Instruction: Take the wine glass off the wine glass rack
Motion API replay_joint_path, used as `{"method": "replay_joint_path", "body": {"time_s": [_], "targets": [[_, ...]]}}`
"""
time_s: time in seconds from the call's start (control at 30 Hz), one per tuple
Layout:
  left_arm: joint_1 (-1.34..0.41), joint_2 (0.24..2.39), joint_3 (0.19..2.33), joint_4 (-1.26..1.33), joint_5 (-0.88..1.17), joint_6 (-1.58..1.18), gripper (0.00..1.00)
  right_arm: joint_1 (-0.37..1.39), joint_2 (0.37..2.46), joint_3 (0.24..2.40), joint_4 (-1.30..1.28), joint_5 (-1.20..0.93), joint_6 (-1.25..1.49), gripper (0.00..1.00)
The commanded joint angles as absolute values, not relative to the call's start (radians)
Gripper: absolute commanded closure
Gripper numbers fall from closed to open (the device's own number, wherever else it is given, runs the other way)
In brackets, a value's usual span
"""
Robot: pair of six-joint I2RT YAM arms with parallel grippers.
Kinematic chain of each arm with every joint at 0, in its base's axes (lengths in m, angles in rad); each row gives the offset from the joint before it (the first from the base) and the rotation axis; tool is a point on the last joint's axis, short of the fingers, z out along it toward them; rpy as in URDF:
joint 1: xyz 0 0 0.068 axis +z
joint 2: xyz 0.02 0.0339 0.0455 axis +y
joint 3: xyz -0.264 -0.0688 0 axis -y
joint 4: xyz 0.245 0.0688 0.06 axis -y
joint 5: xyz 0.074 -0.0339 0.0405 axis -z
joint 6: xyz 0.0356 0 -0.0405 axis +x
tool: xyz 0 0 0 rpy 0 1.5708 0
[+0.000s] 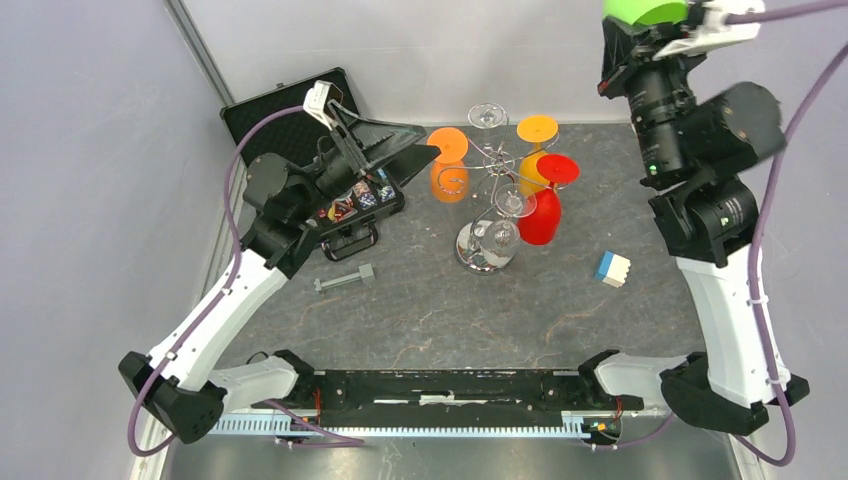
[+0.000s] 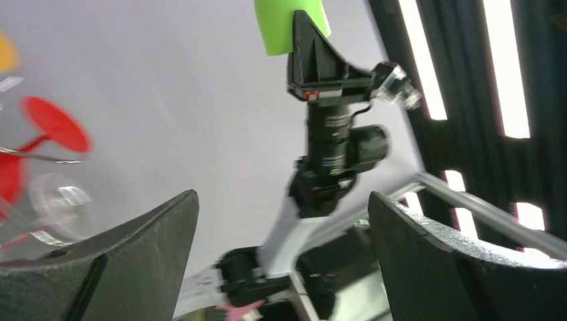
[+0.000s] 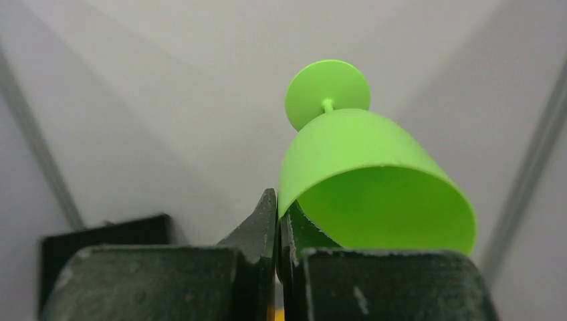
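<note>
The chrome wine glass rack [image 1: 487, 250] stands mid-table with clear glasses [image 1: 487, 116], two orange glasses [image 1: 449, 165] and a red glass [image 1: 541, 210] hanging upside down on its arms. My right gripper [image 3: 278, 214] is shut on the rim of a green wine glass [image 3: 364, 180], one finger inside the bowl and one outside. It holds the glass high at the top right of the top view [image 1: 645, 10], away from the rack. My left gripper [image 1: 425, 145] is open and empty, just left of the orange glass; in its wrist view [image 2: 281, 221] the red glass [image 2: 53, 124] shows at left.
An open black case [image 1: 330, 190] with small parts lies under the left arm. A grey bolt [image 1: 343, 279] lies in front of the case. A blue and white block [image 1: 612, 268] lies right of the rack. Grey walls close in the back and sides.
</note>
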State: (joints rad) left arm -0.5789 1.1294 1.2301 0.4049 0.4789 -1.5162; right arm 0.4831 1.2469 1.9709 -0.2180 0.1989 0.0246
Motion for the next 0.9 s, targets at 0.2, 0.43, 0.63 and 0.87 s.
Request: {"method": "replay_joint_path", "body": {"time_s": [0.2, 0.43, 0.63, 0.87], "targets": [[-0.558, 0.973, 1.371, -0.271, 0.194, -0.785, 0.0, 0.225, 1.38, 1.954, -0.754, 0.402, -0.071, 1.0], [-0.559, 0.957, 1.387, -0.42, 0.034, -0.626, 0.0, 0.098, 1.484, 1.831, -0.831, 0.122, -0.051, 1.0], [-0.559, 0.96, 1.389, -0.478, 0.007, -0.537, 0.0, 0.096, 1.504, 1.63, -0.863, 0.096, -0.058, 1.0], [-0.558, 0.974, 1.357, -0.496, 0.025, -0.523, 0.0, 0.08, 1.537, 1.553, -0.858, 0.064, -0.078, 1.0]]}}
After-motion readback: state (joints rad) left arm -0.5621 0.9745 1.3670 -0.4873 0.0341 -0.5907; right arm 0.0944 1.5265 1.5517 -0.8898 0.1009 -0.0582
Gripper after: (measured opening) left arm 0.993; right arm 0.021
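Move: My right hand already has the green wine glass by its rim. The free table spot for it is about 8 cm ahead, 10 cm right and 62 cm below. The yellow glass hangs some 10 cm left of that spot and level with it. The red glass hangs 8 cm left and 6 cm nearer; the rack's post stands 18 cm left and 9 cm nearer. From my empty left hand the spot is roughly 17 cm ahead, 30 cm right and 50 cm down. I swing my right hand down fast, some 43 cm, going forward and right as it sinks and easing slightly back near the end, to the open table right of the rack. I tip its fingers down about 75 degrees and keep pinching the glass's rim. My empty left hand, still open, sinks 11 cm, drifts left and a little forward, and rolls its fingers downward. ##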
